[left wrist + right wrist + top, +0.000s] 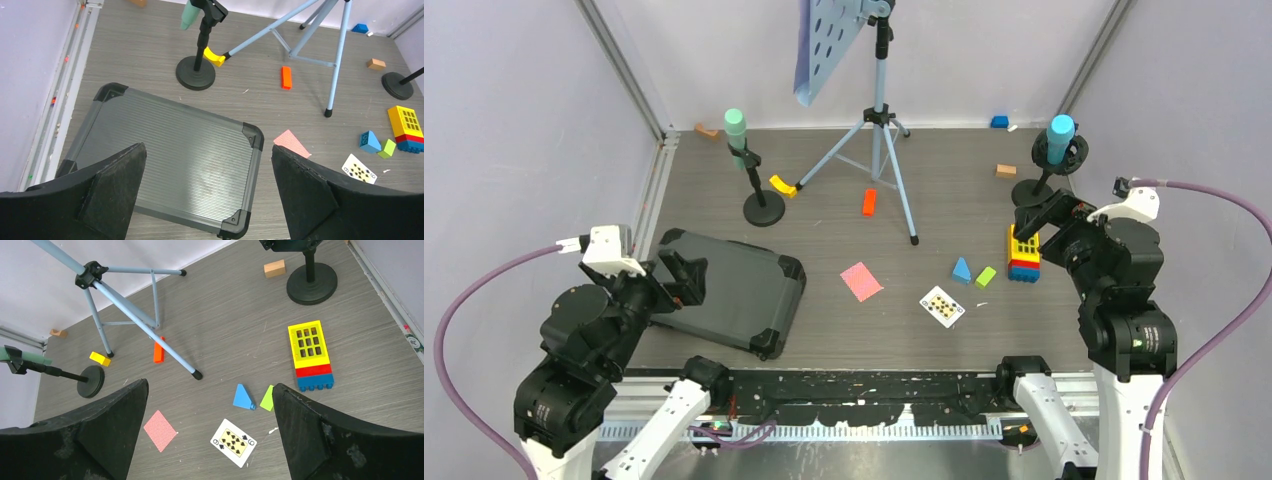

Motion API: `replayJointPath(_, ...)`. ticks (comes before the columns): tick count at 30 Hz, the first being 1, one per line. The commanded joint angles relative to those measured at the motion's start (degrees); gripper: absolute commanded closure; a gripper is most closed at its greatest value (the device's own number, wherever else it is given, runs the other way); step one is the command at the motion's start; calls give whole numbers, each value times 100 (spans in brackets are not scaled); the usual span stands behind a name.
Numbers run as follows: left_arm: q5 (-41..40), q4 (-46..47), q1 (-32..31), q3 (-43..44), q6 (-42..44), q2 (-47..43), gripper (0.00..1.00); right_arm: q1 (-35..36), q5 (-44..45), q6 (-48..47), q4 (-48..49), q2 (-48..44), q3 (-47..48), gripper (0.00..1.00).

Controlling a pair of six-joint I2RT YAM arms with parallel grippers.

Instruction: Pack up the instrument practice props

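Observation:
The pale blue perforated music rack (834, 45) stands on its tripod legs (879, 150) at the back centre, a lilac sheet edge (801, 60) showing behind it. The green microphone (736, 130) sits on a black pole with a round base (763, 208) at the back left. The blue microphone (1060, 138) is on its own pole (1031, 192) at the back right. My left gripper (679, 280) (208, 146) hangs open over a closed grey ribbed case (170, 150). My right gripper (1039, 215) (210, 383) is open above the floor, holding nothing.
Two playing cards lie mid-table, one red-backed (861, 281) and one face up (942, 306). Toy blocks are scattered: a yellow, red and blue stack (1023, 254), an orange one (869, 202), a blue wedge (962, 270), a green one (986, 276). Walls close three sides.

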Motion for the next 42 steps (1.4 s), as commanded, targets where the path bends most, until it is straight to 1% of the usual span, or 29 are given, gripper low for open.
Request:
replayJointPath(1,-284,37,29,120,156,102,0,-25,66,15,150,140,21,0)
replayJointPath(4,-358,26,29,100,174,41,0,-25,132,-23,82,181,74,0)
replayJointPath(10,-444,64,29,-79,198,-128,0,-26,575,2,-144,109,24,0)
replayJointPath(13,-415,31,29,-113,213,-125,0,-31,420,-129,-126,92,-32,0)
replayJointPath(17,-410,85,29,-258,224,-113,0,-32,-210,-237,44,255,-132,0)
replayJointPath(18,-415,135,29,-331,210,-142,0,-29,-564,-251,61,305,-138,0)
replayJointPath(21,-361,250,29,-565,130,-175,0,-30,-1209,-206,256,527,-233,0)
replayJointPath(25,-111,352,29,-673,339,-72,1,-1,-1883,203,988,833,-458,0)
replayJointPath(26,-85,358,29,-669,453,-44,1,115,-1920,255,1234,902,-472,0)
replayJointPath(27,-137,357,29,-668,548,-19,1,229,-1853,318,1343,1067,-474,0)
replayJointPath(28,-245,349,29,-664,627,4,1,528,-1747,321,1505,1168,-449,0)
replayJointPath(29,-376,341,29,-667,677,9,1,726,-1430,266,1567,1369,-372,0)
replayJointPath(30,-450,351,29,-681,733,4,1,1239,-1205,216,1666,1491,-315,0)
replayJointPath(31,-461,369,29,-719,798,-5,1,1499,-725,84,1713,1740,-186,0)
replayJointPath(32,-460,375,29,-762,838,-25,1,2037,-440,15,1817,2042,-116,0)
replayJointPath(33,-472,385,29,-826,853,-53,1,2262,51,-122,1864,2209,39,0)
replayJointPath(34,-472,402,29,-902,880,-76,1,2634,247,-216,2017,2524,97,0)
replayJointPath(35,-457,416,29,-978,917,-95,1,2832,528,-241,2242,2670,194,0)
replayJointPath(36,-470,450,25,-1076,960,-108,1,2871,642,-270,2388,2933,233,0)
replayJointPath(38,-458,531,12,-1182,921,-191,1,2910,682,-381,2988,3237,145,0)
replayJointPath(39,-451,551,11,-1228,908,-230,1,2917,690,-437,3489,3317,106,0)
replayJointPath(41,-517,480,11,-1239,847,-221,1,2919,787,-586,4061,3609,97,0)
replayJointPath(42,-557,410,11,-1218,806,-197,1,2919,812,-714,4176,3847,233,0)
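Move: The music stand's tripod hub is roughly 28 cm ahead of my right hand, 26 cm to its left and 13 cm lower. The orange block lies about 20 cm ahead and 27 cm left, the near tripod foot 9 cm ahead and 16 cm left, and the blue triangle almost underneath, 1 cm ahead and 4 cm left, all some 33 cm down. The case is about 28 cm under my left hand, 2 cm ahead; the left mic stand's base is 25 cm ahead, 9 cm right, 33 cm down. After a small dip I swing my open right hand left and forward towards the music stand, some 18 cm across and 14 cm out, sinking about 8 cm and turning nearly 30 degrees counter-clockwise, to hover above the near tripod foot. Meanwhile I lower my left hand about 7 cm towards the case lid, rolling its left side up a little, fingers still wide open. ##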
